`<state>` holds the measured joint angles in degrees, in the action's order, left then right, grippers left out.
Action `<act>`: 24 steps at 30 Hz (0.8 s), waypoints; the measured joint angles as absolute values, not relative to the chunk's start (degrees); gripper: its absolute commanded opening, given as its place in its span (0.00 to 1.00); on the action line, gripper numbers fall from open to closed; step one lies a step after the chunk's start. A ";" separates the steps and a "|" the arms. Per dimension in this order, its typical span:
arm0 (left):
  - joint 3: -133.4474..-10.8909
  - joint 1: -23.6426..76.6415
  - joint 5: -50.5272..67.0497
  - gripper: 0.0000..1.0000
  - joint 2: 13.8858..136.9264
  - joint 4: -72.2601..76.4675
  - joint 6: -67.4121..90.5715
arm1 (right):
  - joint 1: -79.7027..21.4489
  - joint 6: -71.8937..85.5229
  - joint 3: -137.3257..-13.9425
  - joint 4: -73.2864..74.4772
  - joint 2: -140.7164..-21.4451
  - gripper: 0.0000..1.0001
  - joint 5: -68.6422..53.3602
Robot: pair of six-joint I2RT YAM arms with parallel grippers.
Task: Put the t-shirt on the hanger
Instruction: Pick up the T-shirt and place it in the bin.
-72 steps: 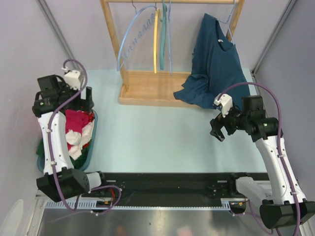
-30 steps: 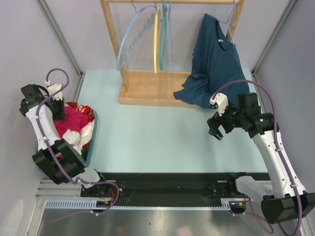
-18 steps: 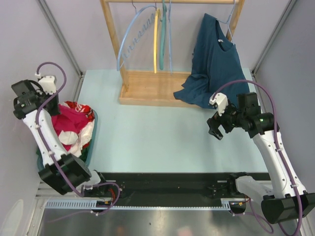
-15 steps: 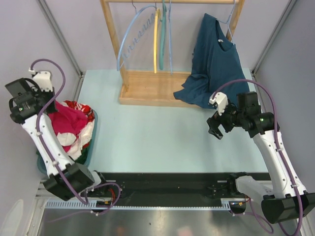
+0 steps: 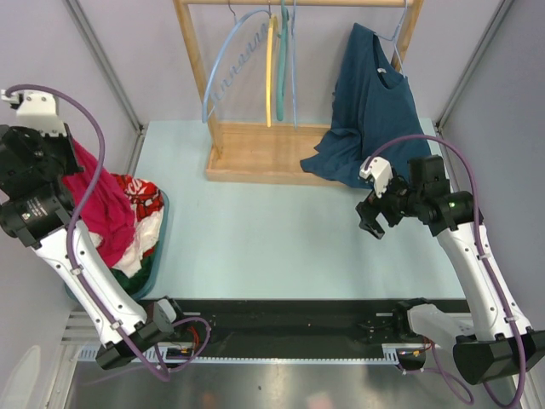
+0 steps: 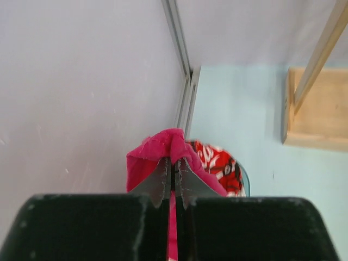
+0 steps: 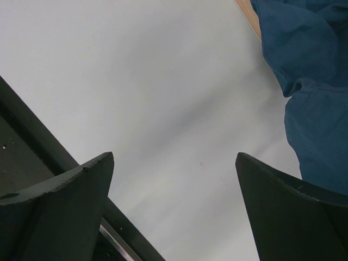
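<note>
My left gripper (image 5: 72, 152) is raised high at the far left, shut on a fold of the crimson t-shirt (image 5: 98, 203). The t-shirt hangs from it down into the basket (image 5: 162, 232). In the left wrist view the fingertips (image 6: 174, 163) pinch the red cloth (image 6: 155, 152) between them. A thin pale hanger (image 5: 295, 81) hangs edge-on from the wooden rack, right of the teal one. My right gripper (image 5: 371, 223) is open and empty above the table, right of centre; its wrist view (image 7: 174, 157) shows only bare table between the jaws.
A red-and-white printed garment (image 5: 143, 198) lies in the basket. The wooden rack (image 5: 264, 153) at the back holds sky-blue (image 5: 223, 68), yellow (image 5: 271, 72) and teal hangers, and a dark blue shirt (image 5: 370, 111) draping onto its base, also in the right wrist view (image 7: 310, 65).
My left arm has risen and swung left, pulling the crimson t-shirt up out of the basket. The right gripper has barely moved.
</note>
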<state>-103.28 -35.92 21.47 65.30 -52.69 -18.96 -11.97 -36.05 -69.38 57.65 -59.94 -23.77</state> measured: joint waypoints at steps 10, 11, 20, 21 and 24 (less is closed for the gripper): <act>-111.20 -35.42 28.51 0.00 65.06 -36.80 -5.65 | -12.27 -36.05 -70.72 57.67 -60.25 1.00 -23.35; -111.35 -35.38 29.15 0.00 65.01 -35.11 -4.34 | -12.27 -36.05 -70.81 57.65 -60.25 1.00 -23.35; -112.75 -31.73 36.25 0.00 66.11 -15.22 13.43 | -12.32 -36.03 -70.96 57.63 -60.53 1.00 -23.35; -113.34 -29.71 36.60 0.00 66.67 -13.78 14.50 | -12.32 -36.03 -71.00 57.58 -60.55 1.00 -23.35; -116.05 -22.46 36.86 0.00 68.84 -10.46 16.69 | -12.32 -36.03 -71.18 57.56 -60.55 1.00 -23.35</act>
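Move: The pink T-shirt is already pinched in my shut left fingers, its lower part still trailing in the bin. The hangers on the rack lie about 28 cm ahead of this hand, some 40 cm to its right and roughly level; the rack's wooden base is about 26 cm ahead, 37 cm right and 42 cm down. The bin is almost beneath, 3 cm back, 2 cm left and 38 cm lower. From my right hand the hangers are 31 cm ahead, 23 cm left and 22 cm up. I keep the pinch and haul the T-shirt up about 22 cm out of the bin, tilting my left fingers upward by some 40 degrees as I go. All the while I drift right, faster towards the end, about 14 cm in all, and swing the hand clockwise so that the fingers come to face the rack and its hangers. ##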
